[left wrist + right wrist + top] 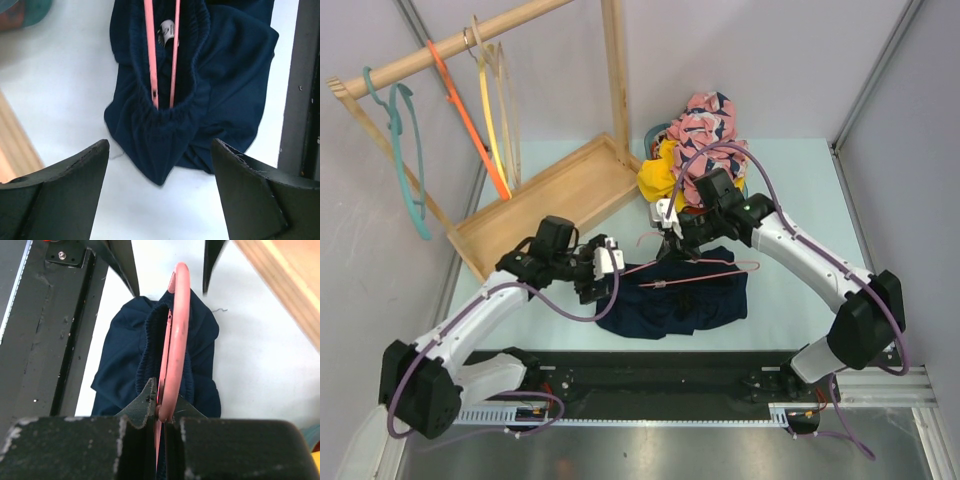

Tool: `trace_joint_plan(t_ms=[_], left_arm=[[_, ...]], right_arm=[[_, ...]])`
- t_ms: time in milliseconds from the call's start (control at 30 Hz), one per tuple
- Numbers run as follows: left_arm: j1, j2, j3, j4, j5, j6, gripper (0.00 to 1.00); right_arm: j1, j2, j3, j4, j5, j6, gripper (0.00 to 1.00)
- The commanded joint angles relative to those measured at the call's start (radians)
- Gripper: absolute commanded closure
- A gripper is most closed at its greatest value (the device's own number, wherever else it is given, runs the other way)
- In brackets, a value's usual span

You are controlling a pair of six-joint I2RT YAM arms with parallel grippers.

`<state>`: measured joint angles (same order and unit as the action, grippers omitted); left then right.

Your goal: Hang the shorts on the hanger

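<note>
The dark navy shorts (675, 300) lie crumpled on the table between the two arms. The pale-pink hanger (695, 270) runs through the elastic waistband, and its two thin bars (150, 50) go into the waist opening of the shorts (225, 75). My right gripper (670, 235) is shut on the hanger (179, 315) near its middle, above the shorts (120, 360); the jaws (162, 412) pinch the pink wire. My left gripper (610, 270) stands open just left of the shorts, its fingers (75, 190) wide apart with nothing between them (159, 150).
A wooden rack with a tray base (560, 190) stands at the back left, carrying orange (465, 115), yellow (485, 100) and teal (405, 150) hangers. A pink floral garment (705, 120) and a yellow garment (660, 170) are piled behind the right gripper. A black rail (670, 370) lines the near edge.
</note>
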<state>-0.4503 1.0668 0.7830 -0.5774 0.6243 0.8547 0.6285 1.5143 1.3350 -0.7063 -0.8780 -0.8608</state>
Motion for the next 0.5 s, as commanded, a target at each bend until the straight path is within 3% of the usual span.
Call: trace_joint_plan(t_ms=[0, 133, 233, 267, 367, 400, 467], left_arm=[[-0.065, 0.068, 0.004, 0.140, 0.023, -0.034, 0.15], [-0.129, 0.104, 0.001, 0.195, 0.023, -0.083, 0.28], [-0.159, 0.107, -0.004, 0.208, 0.034, -0.106, 0.59], [-0.163, 0.108, -0.004, 0.200, 0.034, -0.106, 0.78], [-0.163, 0.104, -0.008, 0.153, 0.017, -0.086, 1.00], [-0.163, 0.096, -0.024, 0.139, 0.014, -0.077, 1.00], [-0.163, 0.056, -0.051, 0.140, 0.005, -0.051, 1.00]], right_arm=[[0.025, -0.066, 0.004, 0.050, -0.053, -0.043, 1.00], [0.037, -0.080, 0.000, 0.025, -0.041, -0.047, 1.00], [0.050, -0.091, -0.007, 0.013, -0.024, -0.038, 1.00], [0.051, -0.094, -0.010, 0.013, -0.021, -0.027, 1.00], [0.047, -0.120, -0.011, 0.025, 0.010, 0.070, 0.79], [0.030, -0.132, -0.013, 0.027, 0.031, 0.165, 0.55], [-0.004, -0.180, -0.013, 0.028, 0.033, 0.253, 0.36]])
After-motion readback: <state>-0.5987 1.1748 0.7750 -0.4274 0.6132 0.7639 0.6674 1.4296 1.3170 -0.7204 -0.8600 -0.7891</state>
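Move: At the left end of the pink hanger, tucked into the shorts' waistband, is the left hand's goal: about 5 cm to its right, level with it fore and aft, some 2 cm lower. The shorts' middle lies 15 cm right of that hand, 5 cm back, 6 below; the wooden rack base 15 cm ahead and 15 left. From the right hand, still holding the hanger by its neck, that end is 10 cm left, 4 back, 9 below; the shorts' middle 10 back, 2 right, 15 below. Reaching about 5 cm to its right and slightly down, the open left hand brings its fingers over the hanger's left end at the waistband and shuts them, pinching hanger and cloth together. The right hand meanwhile draws the hanger neck some 2 cm back and 2 cm up, then opens its fingers about halfway and lets go. ##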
